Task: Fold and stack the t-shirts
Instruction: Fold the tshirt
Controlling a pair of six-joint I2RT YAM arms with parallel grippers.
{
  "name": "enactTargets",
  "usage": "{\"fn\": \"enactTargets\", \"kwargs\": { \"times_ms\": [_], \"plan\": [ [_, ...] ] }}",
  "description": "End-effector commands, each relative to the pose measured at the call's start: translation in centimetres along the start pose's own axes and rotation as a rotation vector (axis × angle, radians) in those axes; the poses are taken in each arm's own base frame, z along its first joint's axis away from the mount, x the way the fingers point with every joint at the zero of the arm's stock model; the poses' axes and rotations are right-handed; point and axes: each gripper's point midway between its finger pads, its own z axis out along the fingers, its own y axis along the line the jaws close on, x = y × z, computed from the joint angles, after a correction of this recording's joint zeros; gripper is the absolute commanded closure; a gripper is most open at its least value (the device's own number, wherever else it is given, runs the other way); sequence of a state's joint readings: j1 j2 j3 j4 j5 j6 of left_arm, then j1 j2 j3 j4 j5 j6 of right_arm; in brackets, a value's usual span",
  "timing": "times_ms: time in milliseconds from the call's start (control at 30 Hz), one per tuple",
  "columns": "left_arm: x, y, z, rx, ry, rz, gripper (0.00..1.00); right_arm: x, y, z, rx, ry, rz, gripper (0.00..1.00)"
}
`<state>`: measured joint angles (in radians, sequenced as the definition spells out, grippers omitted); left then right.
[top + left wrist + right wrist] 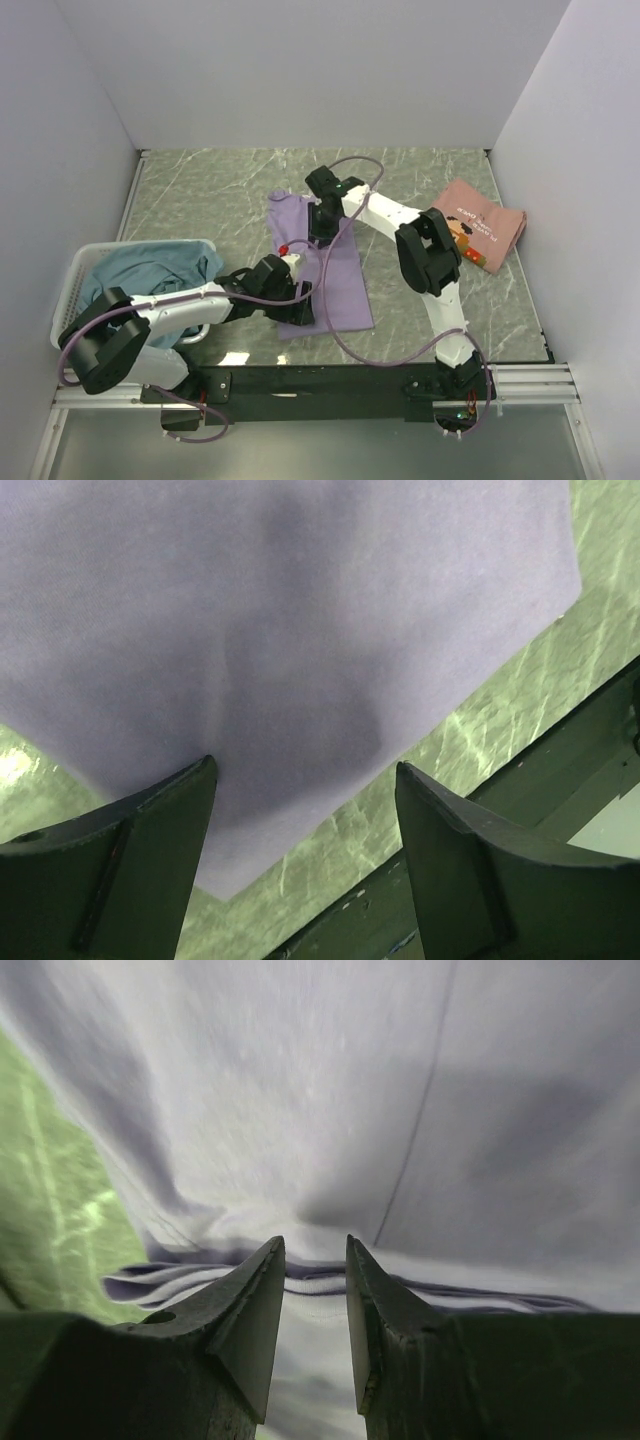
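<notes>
The lavender-purple t-shirt (345, 285) lies in a long folded strip in the middle of the marble table. My left gripper (300, 305) hovers at its near left corner, open wide. In the left wrist view the corner of the shirt (300, 610) shows between the spread fingers of the left gripper (305, 763), and nothing is held. My right gripper (322, 235) is down on the strip's far part. Its jaws stand a narrow gap apart, with the right gripper (314, 1239) set over the shirt's layered edge (300, 1080), which runs on unpinched. A folded salmon-pink t-shirt (480, 225) lies at the right. A teal-blue t-shirt (150, 268) fills the basket.
The white slatted basket (75, 275) stands at the left edge beside the left arm. The dark rail (500, 800) of the table's near edge runs on the near side of the left gripper. Grey walls close in the table at the back and both sides.
</notes>
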<state>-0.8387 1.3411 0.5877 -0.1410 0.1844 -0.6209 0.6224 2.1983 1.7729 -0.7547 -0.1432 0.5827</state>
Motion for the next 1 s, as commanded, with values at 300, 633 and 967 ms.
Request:
{"fn": "enactTargets", "kwargs": {
  "times_ms": [300,633,967],
  "plan": [
    [-7.3,-3.2,-3.5,-0.068,-0.074,0.119,0.18,-5.4,-5.0,-10.8,-0.055,-0.206,0.098,0.59],
    [-8.5,-1.5,-4.8,-0.065,-0.084,0.066,0.17,6.7,-13.5,-8.3,0.046,-0.051,0.137,0.58],
    [-3.3,2.4,-5.2,-0.103,0.036,-0.133,0.22,15.6,-12.9,-8.7,-0.018,0.041,0.087,0.59]
  ]
}}
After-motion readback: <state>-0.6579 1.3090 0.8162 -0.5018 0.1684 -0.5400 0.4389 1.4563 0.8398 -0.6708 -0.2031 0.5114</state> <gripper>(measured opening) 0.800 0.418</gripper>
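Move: The t-shirt's near right corner lies about 20 cm back and 15 cm to the right of the right hand; its near left corner is some 22 cm back and 10 cm left of the right hand, both roughly 2 cm lower. From the left hand, the near left corner is about 5 cm back and 6 cm left, the near right corner 3 cm back and 19 cm right, both just below; the laundry basket stands some 43 cm left and 4 cm ahead. Lift the right gripper off the shirt in an arc about 6.5 cm high, briefly forward, then right and back some 16 cm each way, sinking low beside the near right corner with the fingers still part open. Raise the left gripper about 9 cm while going forward and slightly right, then swing it left and partway down over the shirt's left side, fingers staying wide. ##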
